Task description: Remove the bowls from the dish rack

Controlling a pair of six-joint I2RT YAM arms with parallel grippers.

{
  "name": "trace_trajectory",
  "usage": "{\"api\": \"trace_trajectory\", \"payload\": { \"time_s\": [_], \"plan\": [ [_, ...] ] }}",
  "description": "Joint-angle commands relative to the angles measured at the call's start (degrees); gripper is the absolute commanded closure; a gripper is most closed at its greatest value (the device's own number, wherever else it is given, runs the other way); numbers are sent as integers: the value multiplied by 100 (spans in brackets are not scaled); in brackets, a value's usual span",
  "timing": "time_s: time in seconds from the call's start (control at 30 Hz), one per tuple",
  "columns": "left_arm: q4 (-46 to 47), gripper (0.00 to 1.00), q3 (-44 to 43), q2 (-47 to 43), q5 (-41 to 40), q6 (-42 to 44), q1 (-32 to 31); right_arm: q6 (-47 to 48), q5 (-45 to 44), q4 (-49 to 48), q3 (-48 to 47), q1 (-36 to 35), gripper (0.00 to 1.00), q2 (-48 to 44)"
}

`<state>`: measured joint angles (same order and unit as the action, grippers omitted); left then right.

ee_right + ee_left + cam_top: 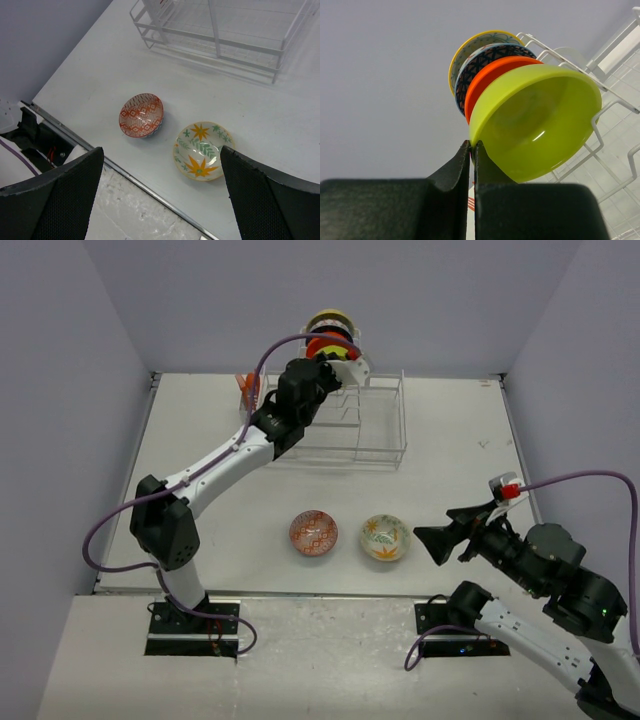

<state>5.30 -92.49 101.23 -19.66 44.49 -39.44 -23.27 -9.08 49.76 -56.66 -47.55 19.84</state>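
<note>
Four bowls stand on edge in the white dish rack (pixel 616 101): lime green (pixel 540 120), plain orange (pixel 492 75), blue patterned (pixel 479 62) and a yellow-rimmed white one (pixel 470 46). My left gripper (pixel 472 145) is shut on the lime green bowl's rim, pinching its lower left edge. From above, that gripper (pixel 325 362) is at the rack's (pixel 382 428) back edge, at the bowl row (pixel 330 328). On the table lie a red-white patterned bowl (pixel 141 115) and an orange-leaf bowl (pixel 203 150). My right gripper (pixel 161 152) hovers open above them, holding nothing.
Orange utensils (pixel 247 388) stick up from the cup at the rack's left end. The two unloaded bowls (pixel 313 532) (pixel 385 537) sit near the table's front edge, between the arm bases. Purple-grey walls close in the table on three sides.
</note>
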Motion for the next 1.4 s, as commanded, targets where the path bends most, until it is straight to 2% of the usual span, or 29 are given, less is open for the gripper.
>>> {"api": "trace_trajectory", "payload": {
  "time_s": [0.0,0.57,0.8,0.97,1.13,1.23,1.27,1.33,1.37],
  "plan": [
    [516,100,3,-367,129,-133,-55,41,-190,-238,-38,9,1,47],
    [498,100,459,-938,-28,-256,-107,86,-305,-291,-125,9,1,486],
    [674,100,696,-1351,41,-555,-134,77,-278,-317,-213,9,1,662],
    [507,100,653,-1448,-231,-801,-152,77,-278,-318,-266,9,1,750],
    [-142,100,390,-2045,-748,-2126,-196,94,-279,-397,-292,9,1,881],
    [-1404,100,354,-2537,-1223,-3329,-204,112,-243,-397,-363,9,1,1031],
    [-1653,100,406,-2825,-1338,-4020,-204,121,-243,-397,-406,9,1,1057],
    [-2441,100,712,-3108,-1724,-4726,-196,147,-208,-405,-451,9,1,1075],
    [-2785,100,775,-3327,-1960,-5505,-196,147,-191,-388,-503,9,1,1075]
  ]
}}
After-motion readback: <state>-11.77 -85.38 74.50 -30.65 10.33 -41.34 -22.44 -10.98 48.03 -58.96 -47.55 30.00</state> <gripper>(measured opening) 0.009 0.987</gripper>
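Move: The left hand already pinches the green bowl's upper left rim, the bowl's middle about 5 cm right, 2 ahead and 3 below. The orange bowl stands some 6 cm ahead, 4 right and 2 below; the cutlery holder is 15 cm left, 2 ahead and 24 below. The red bowl on the table lies 26 cm back, straight in line and 33 below. From the right hand, the green bowl is about 38 cm ahead, 15 left and 2 above. Left hand draws the still-pinched green bowl back 10 cm, left and up from the rack, rolling 30 degrees. ##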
